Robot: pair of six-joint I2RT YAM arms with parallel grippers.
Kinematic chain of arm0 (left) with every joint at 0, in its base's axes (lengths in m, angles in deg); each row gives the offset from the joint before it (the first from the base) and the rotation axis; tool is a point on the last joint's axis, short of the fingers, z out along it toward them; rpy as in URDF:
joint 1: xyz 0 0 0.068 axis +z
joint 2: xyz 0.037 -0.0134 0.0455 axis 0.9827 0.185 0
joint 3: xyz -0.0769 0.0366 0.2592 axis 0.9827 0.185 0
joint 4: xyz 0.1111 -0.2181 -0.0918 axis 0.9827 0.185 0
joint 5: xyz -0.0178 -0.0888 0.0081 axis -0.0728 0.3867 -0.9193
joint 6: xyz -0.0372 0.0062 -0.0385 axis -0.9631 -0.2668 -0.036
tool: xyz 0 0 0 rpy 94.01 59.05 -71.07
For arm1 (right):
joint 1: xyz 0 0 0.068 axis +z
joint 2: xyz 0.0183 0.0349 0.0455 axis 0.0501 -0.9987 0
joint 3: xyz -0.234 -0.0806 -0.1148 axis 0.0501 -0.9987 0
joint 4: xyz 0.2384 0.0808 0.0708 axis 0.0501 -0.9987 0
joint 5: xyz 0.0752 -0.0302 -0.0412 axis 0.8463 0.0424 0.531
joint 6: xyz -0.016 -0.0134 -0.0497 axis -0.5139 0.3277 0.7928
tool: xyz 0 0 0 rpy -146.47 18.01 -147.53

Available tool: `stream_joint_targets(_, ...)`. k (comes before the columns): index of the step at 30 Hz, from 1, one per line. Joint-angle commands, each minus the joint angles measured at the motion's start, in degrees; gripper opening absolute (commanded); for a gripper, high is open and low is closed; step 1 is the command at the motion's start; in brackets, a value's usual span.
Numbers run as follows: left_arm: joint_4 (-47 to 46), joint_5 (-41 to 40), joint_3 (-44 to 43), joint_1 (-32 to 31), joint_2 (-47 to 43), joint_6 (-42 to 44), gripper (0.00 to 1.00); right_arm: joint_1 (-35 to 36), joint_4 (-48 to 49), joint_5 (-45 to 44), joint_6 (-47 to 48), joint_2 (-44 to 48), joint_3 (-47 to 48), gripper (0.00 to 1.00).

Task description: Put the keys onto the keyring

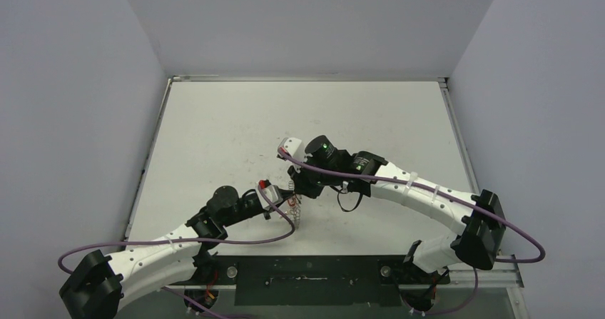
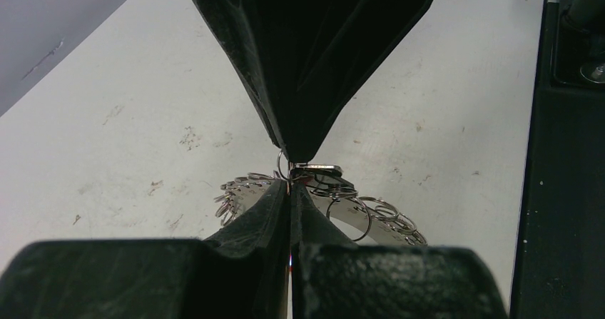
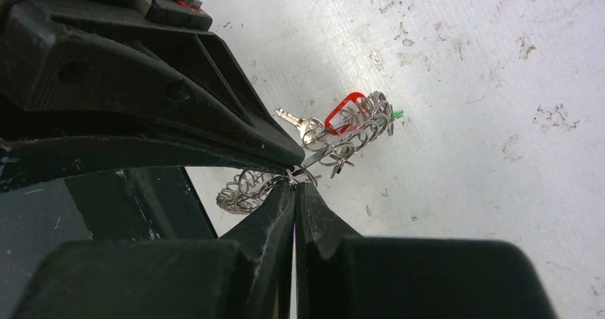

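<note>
The keyring (image 1: pixel 296 209) hangs above the table between both arms, a flat grey metal band (image 2: pixel 389 225) fringed with small wire rings. In the right wrist view the keyring (image 3: pixel 357 132) carries a small green tag (image 3: pixel 397 113) and a red loop (image 3: pixel 345 110). One key (image 3: pixel 292 120) shows its silver blade beside them. My left gripper (image 2: pixel 290 184) is shut on one of the small wire rings at the keyring's edge. My right gripper (image 3: pixel 295 183) is shut on a ring too, tip to tip with the left. In the top view the left gripper (image 1: pixel 287 202) and right gripper (image 1: pixel 298 190) meet mid-table.
The white table (image 1: pixel 235 126) is scuffed and walled by grey panels on three sides. A black strip (image 1: pixel 307 270) runs along the near edge between the arm bases. Purple cables (image 1: pixel 235 242) loop along both arms.
</note>
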Motion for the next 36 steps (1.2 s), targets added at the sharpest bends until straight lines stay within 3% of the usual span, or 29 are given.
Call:
stream_joint_targets(1, -4.7, 0.5, -3.0, -0.6, -0.1, -0.6, 0.00, 0.5, 0.8, -3.4, 0.3, -0.8, 3.1, 0.00)
stream_joint_targets(31, -4.6, -0.1, -2.8, -0.6, -0.6, -0.7, 0.00, -0.5, 2.0, -6.8, 0.4, 0.6, -1.6, 0.01)
stream_joint_targets(36, -4.4, -0.1, -2.7, -0.6, -0.6, -0.7, 0.00, -2.5, 5.1, -4.2, -0.7, 2.9, -3.7, 0.56)
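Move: My right fingertips pinch the key right beside the small ring in my left fingertips; that ring is about 1 cm to their left and 1 cm below. The keyring disc hangs under it, its middle some 3 cm back, about 1 cm left and 7 cm below my right hand, with the red tag about 3 cm back, 2 cm left and 8 cm below. From my left hand, the key is about 1 cm right and 1 cm above. With my left hand almost still, keeping its pinch on the small ring, I ease my right hand forward and to the right about 1.5 cm each, working the key at the ring. I then sink about 1.5 cm, tilting the fingers slightly downward, and at the very end open them roughly 40 percent to let go of the key. ##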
